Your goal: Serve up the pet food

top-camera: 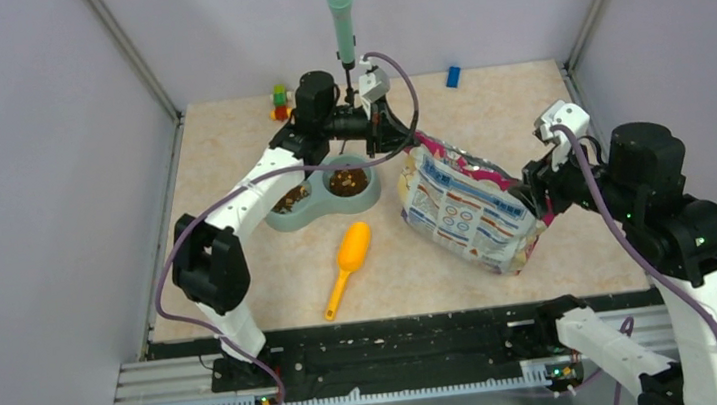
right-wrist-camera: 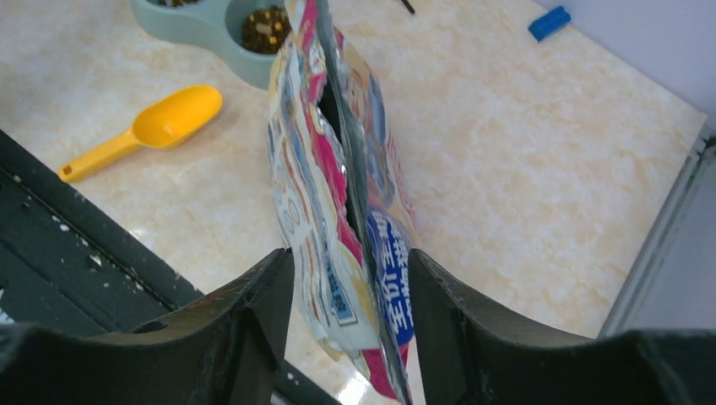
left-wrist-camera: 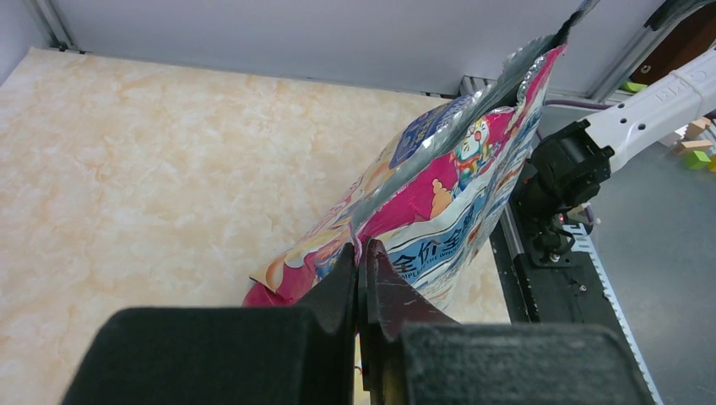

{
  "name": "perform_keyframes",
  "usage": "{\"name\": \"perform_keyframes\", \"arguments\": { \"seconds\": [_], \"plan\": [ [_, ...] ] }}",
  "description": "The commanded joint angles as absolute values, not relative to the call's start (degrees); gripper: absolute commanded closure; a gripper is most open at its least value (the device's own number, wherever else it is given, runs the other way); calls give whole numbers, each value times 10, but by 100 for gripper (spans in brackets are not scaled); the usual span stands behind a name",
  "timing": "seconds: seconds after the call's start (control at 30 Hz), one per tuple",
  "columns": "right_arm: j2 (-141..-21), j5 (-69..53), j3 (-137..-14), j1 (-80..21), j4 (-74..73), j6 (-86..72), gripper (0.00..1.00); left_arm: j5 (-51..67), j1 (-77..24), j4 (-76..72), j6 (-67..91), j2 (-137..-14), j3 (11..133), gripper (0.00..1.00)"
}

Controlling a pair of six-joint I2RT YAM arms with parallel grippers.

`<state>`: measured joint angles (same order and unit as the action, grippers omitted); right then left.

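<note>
The pet food is brown kibble lying in both cups of a teal double bowl, and also shows in the right wrist view. A glossy pink, blue and silver bag hangs tilted between the two arms. My left gripper is shut on the bag's far left top corner. In its wrist view the fingertips meet on the bag's edge. My right gripper stands open around the right corner. The bag sits between its parted jaws.
An orange-yellow scoop lies in front of the bowl, empty. A blue block and a small stack of toy bricks sit at the back edge. A green-handled tool stands upright behind the left gripper. Grey walls enclose three sides.
</note>
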<state>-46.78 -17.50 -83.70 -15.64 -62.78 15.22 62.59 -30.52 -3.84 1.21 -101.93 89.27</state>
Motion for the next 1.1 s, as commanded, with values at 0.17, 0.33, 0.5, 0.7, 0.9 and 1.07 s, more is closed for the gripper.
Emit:
{"name": "perform_keyframes", "arguments": {
  "seconds": [0.17,0.33,0.5,0.7,0.9,1.07],
  "plan": [
    [-456,-99,-840,-161,-710,136,58,592,-288,-105,19,-969,877,100],
    [-472,-119,-835,-161,-707,144,77,586,-286,-110,22,-965,872,100],
    [-482,-106,-817,-162,-716,156,69,580,-284,-119,27,-958,868,100],
    [-479,-55,-798,-161,-713,168,60,581,-282,-122,31,-958,867,100],
    [-480,-96,-822,-161,-730,184,100,566,-276,-127,23,-951,863,100],
    [-476,-141,-831,-162,-776,188,100,630,-243,-77,11,-941,871,100]
  ]
}}
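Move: The stretch of bag rim that the right fingers will pinch, at the bag's right end, lies about 3 cm to the right hand's right, 1 cm back and 6 cm below. The bag's body is centred roughly 11 cm left, 4 cm ahead and 20 cm down; the yellow scoop lies some 38 cm left, level with the hand and about 31 cm below. From the left hand that rim end is about 26 cm right, 16 cm back, at nearly its height. Downward by about 6 cm and some 3 cm to the right goes the half-open right hand, tipping roughly 15 degrees further down to straddle the bag's rim near its right end. The fingers narrow partway, reopen a little lower down, then shut and pinch the rim. The left hand keeps its pinch on the rim's far-left end, easing about 1 cm left. ##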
